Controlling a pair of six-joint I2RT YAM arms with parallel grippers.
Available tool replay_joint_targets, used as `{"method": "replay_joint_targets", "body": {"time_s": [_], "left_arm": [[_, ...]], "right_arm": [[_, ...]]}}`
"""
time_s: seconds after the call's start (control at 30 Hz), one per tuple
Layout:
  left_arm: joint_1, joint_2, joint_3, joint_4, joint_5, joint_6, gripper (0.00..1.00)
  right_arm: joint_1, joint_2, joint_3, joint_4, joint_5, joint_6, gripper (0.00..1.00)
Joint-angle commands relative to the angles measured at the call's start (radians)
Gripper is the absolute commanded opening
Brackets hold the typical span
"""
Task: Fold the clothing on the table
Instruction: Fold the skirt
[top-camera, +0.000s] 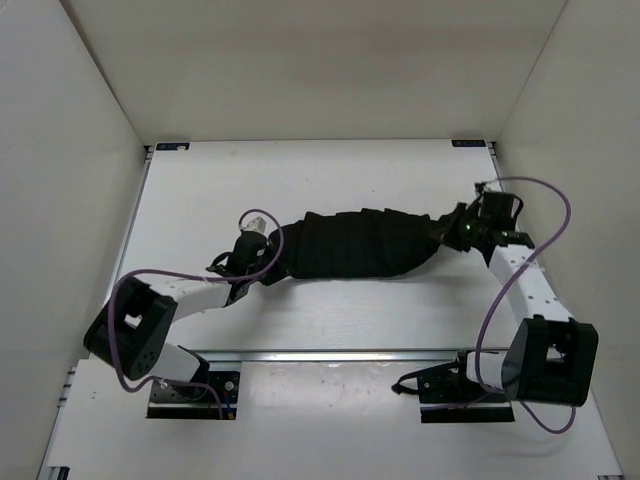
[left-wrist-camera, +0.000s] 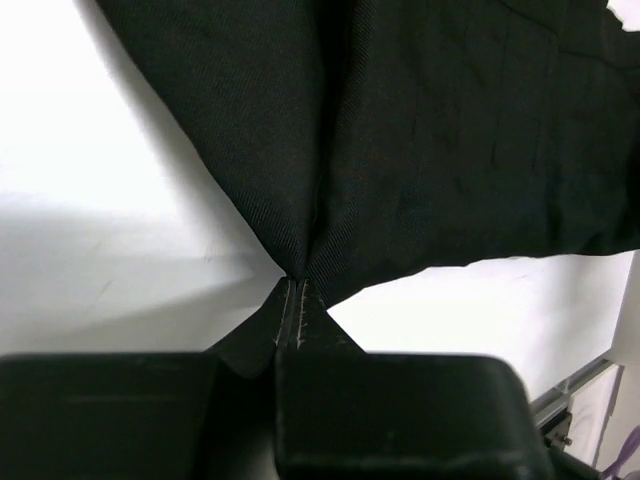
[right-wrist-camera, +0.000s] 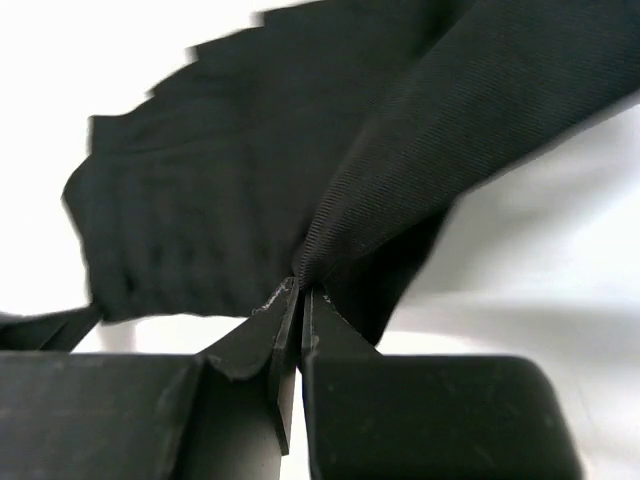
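Observation:
The clothing (top-camera: 355, 245), a black pleated garment, lies stretched left to right across the middle of the white table (top-camera: 320, 175). My left gripper (top-camera: 262, 250) is shut on its left end; in the left wrist view the closed tips (left-wrist-camera: 296, 283) pinch a corner of the clothing (left-wrist-camera: 420, 130). At the garment's right end my right gripper (top-camera: 452, 232) is shut on the fabric. The right wrist view shows its tips (right-wrist-camera: 300, 290) clamping a ribbed fold of the clothing (right-wrist-camera: 200, 200) that rises from them.
White walls stand round the table on three sides. A metal rail (top-camera: 340, 354) runs along the near edge, in front of both arm bases. Purple cables (top-camera: 560, 215) loop beside each arm.

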Motion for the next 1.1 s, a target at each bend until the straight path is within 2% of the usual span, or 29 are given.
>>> {"method": "replay_joint_targets", "body": {"time_s": [0.0, 0.27, 0.4, 0.57, 0.7, 0.73, 0.77, 0.8, 0.83, 0.9, 1.0, 1.07], "left_arm": [[-0.006, 0.060, 0.047, 0.093, 0.000, -0.018, 0.00], [0.018, 0.103, 0.039, 0.134, 0.016, -0.018, 0.00], [0.026, 0.117, 0.016, 0.157, 0.039, -0.021, 0.00], [0.027, 0.132, -0.010, 0.194, 0.059, -0.027, 0.00], [0.032, 0.132, -0.027, 0.205, 0.076, -0.024, 0.00], [0.033, 0.129, -0.033, 0.215, 0.079, -0.021, 0.05], [0.043, 0.119, -0.042, 0.206, 0.077, -0.018, 0.17], [0.049, 0.111, -0.056, 0.215, 0.085, -0.018, 0.26], [0.064, 0.094, -0.071, 0.228, 0.103, -0.020, 0.29], [0.086, 0.062, -0.085, 0.231, 0.132, -0.035, 0.44], [0.113, -0.019, -0.111, 0.217, 0.189, -0.024, 0.55], [0.118, -0.078, -0.148, 0.154, 0.208, -0.012, 0.57]], "right_arm": [[0.110, 0.070, 0.179, -0.076, -0.039, -0.083, 0.00], [0.499, 0.351, 0.505, 0.012, -0.041, -0.037, 0.00], [0.652, 0.494, 0.573, 0.074, -0.020, 0.003, 0.00], [0.742, 0.627, 0.596, 0.124, -0.033, 0.029, 0.00], [0.778, 0.727, 0.616, 0.137, -0.127, 0.046, 0.00], [0.773, 0.752, 0.626, 0.143, -0.163, 0.037, 0.03], [0.775, 0.758, 0.636, 0.141, -0.191, 0.029, 0.09], [0.772, 0.765, 0.639, 0.158, -0.205, 0.015, 0.25], [0.767, 0.760, 0.640, 0.175, -0.234, 0.006, 0.37], [0.762, 0.738, 0.640, 0.190, -0.266, -0.008, 0.53], [0.768, 0.598, 0.601, 0.235, -0.230, -0.021, 0.61], [0.755, 0.469, 0.454, 0.349, -0.185, 0.003, 0.66]]}}
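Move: Some 34 cm to the right hand's left, about 1 cm nearer the base and 11 cm lower, is the skirt's left end, over which its gripped right end is to be laid; the left gripper is 36 cm left, 9 cm back and 9 cm lower. The skirt's middle is 21 cm left, 2 cm back and 11 cm down. From the left hand, which pinches the near corner, that left end lies 7 cm ahead, 2 cm right and 2 cm lower. Sweeping some 33 cm left over the skirt, the right hand carries its pinched end in an arc, first up and forward about 5 cm, then back and down, turning roughly 50 degrees counter-clockwise; near the left end it opens and starts to rise. The left hand eases 2 cm forward, then back and down, and also opens, letting go of its corner before lifting slightly. ##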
